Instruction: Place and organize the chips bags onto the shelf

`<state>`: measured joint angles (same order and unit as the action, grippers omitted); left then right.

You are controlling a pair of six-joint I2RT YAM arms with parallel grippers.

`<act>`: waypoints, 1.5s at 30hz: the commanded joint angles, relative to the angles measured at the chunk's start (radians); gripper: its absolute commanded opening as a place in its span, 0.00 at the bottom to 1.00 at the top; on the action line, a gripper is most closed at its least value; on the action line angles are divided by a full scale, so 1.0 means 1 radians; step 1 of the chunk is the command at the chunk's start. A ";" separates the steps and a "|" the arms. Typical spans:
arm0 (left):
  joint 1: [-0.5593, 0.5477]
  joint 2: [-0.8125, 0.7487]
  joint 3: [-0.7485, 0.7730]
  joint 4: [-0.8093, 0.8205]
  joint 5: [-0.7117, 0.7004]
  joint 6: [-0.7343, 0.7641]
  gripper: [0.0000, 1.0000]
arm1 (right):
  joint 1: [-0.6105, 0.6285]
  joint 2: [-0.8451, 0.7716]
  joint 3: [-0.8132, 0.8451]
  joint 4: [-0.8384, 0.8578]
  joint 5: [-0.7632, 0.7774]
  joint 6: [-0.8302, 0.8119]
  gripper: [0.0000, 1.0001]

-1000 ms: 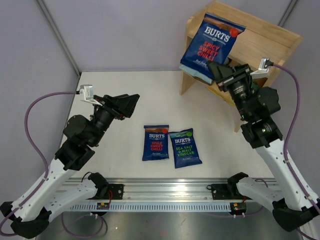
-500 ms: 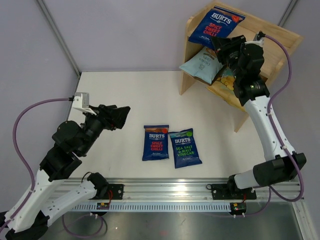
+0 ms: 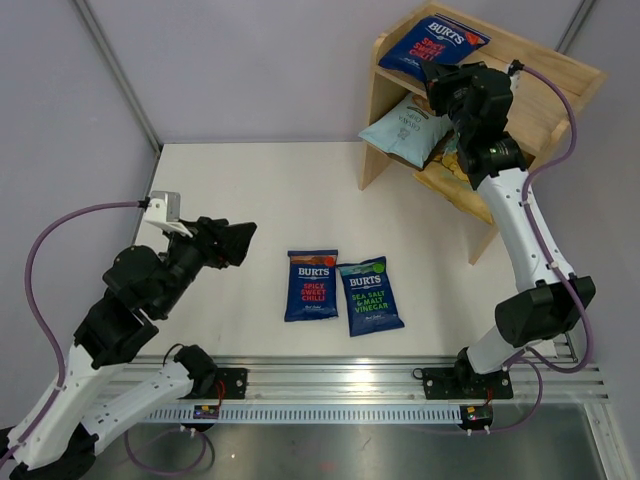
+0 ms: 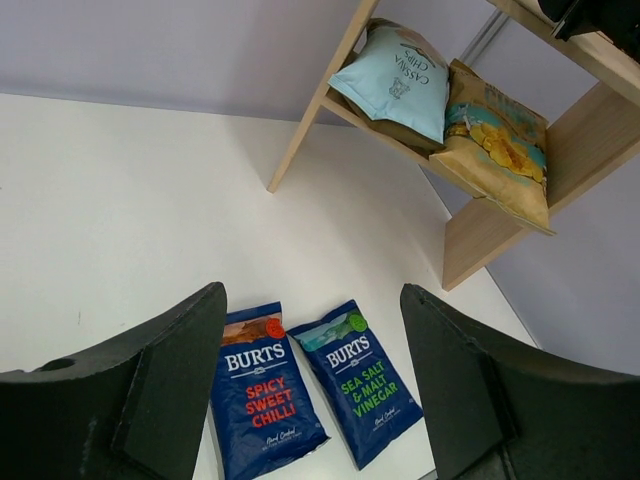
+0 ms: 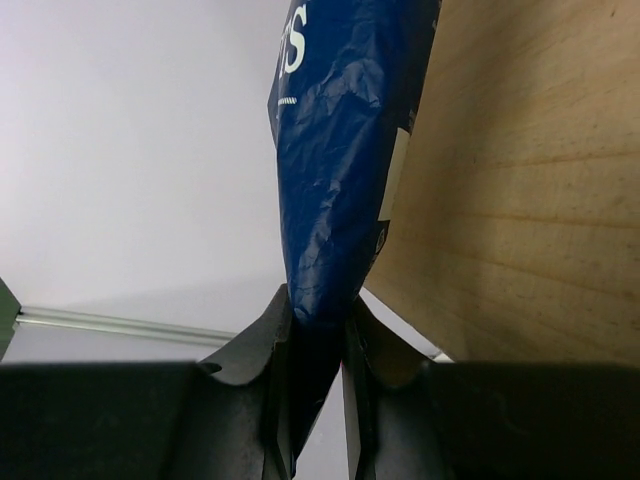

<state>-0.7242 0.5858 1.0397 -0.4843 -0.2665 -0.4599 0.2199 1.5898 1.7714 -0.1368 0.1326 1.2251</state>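
Observation:
My right gripper [image 3: 437,78] is shut on the bottom edge of a dark-blue red-lettered Burts bag [image 3: 432,42], which lies tilted over the top tier of the wooden shelf [image 3: 530,95]. In the right wrist view the bag [image 5: 350,150] rises from between the fingers, against the wood [image 5: 520,180]. A pale-blue bag [image 3: 405,128] and a yellow-and-teal bag [image 4: 497,140] sit on the lower tier. Two Burts bags lie flat on the table, one red-lettered [image 3: 311,285] and one green-lettered [image 3: 369,295]. My left gripper [image 3: 235,243] hovers open to their left, holding nothing.
The white table [image 3: 260,190] ends at a metal rail [image 3: 330,385] near the arm bases. Grey walls close in the back and left. The right arm [image 3: 520,220] stretches up in front of the shelf's right half.
The right arm has moved the Burts bag from in front of the shelf onto the top tier and laid it flatter. The left arm has drawn back slightly towards its base.

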 commanded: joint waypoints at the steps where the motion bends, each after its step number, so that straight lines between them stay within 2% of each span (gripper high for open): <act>1: 0.002 -0.012 0.025 0.013 -0.020 0.024 0.74 | -0.007 0.021 0.065 -0.007 0.082 0.068 0.14; 5: 0.002 -0.021 0.019 0.010 -0.016 0.020 0.74 | -0.008 0.059 0.109 -0.046 0.088 0.083 0.15; 12: 0.002 -0.030 0.022 0.001 -0.016 0.020 0.74 | -0.011 0.095 0.178 -0.119 0.087 0.073 0.25; 13: 0.002 -0.030 0.022 -0.002 -0.016 0.018 0.73 | -0.011 0.091 0.177 -0.124 0.090 0.070 0.31; 16: 0.002 -0.029 0.028 -0.011 -0.020 0.018 0.74 | -0.013 0.085 0.184 -0.147 0.088 0.060 0.37; 20: 0.002 -0.027 0.036 -0.022 -0.017 0.020 0.73 | -0.013 0.088 0.250 -0.251 0.098 0.014 0.63; 23: 0.002 -0.027 0.042 -0.028 -0.016 0.021 0.73 | -0.014 0.102 0.293 -0.319 0.105 -0.041 0.67; 30: 0.002 -0.037 0.054 -0.039 -0.028 0.036 0.73 | -0.027 0.142 0.364 -0.415 0.105 -0.195 0.68; 36: 0.002 -0.014 0.057 -0.027 -0.008 0.043 0.73 | -0.027 0.191 0.465 -0.509 0.105 -0.243 0.69; 40: 0.002 0.002 0.056 -0.017 0.007 0.044 0.73 | -0.027 0.159 0.428 -0.498 0.137 -0.237 0.74; 45: 0.002 0.008 0.060 -0.014 0.024 0.047 0.73 | -0.027 0.122 0.408 -0.532 0.173 -0.282 0.73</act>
<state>-0.7242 0.5846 1.0607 -0.5426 -0.2623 -0.4381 0.2070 1.7504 2.1899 -0.5831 0.2287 1.0157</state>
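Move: My right hand still pinches the Spicy Sweet Chilli bag by its bottom end, over the top shelf. Its spot at that shelf's left end lies about 7 cm ahead, 1 cm to the left and 3 cm lower. On the shelf below, the light-blue bag sits some 4 cm ahead and 24 cm down, the yellow bag 12 cm to the right, 3 cm back and 26 cm down. From my left hand the spot is roughly 36 cm forward, 38 cm right and 10 cm up. With my right hand I ease the pinched bag about 2.5 cm farther in and 2 cm down onto the top shelf, then open my fingers wide to let go of it. I come back up and draw back a little, drift about 2 cm right, and roll some 15 degrees, left side down, while my fingertips dip about 10 degrees. ##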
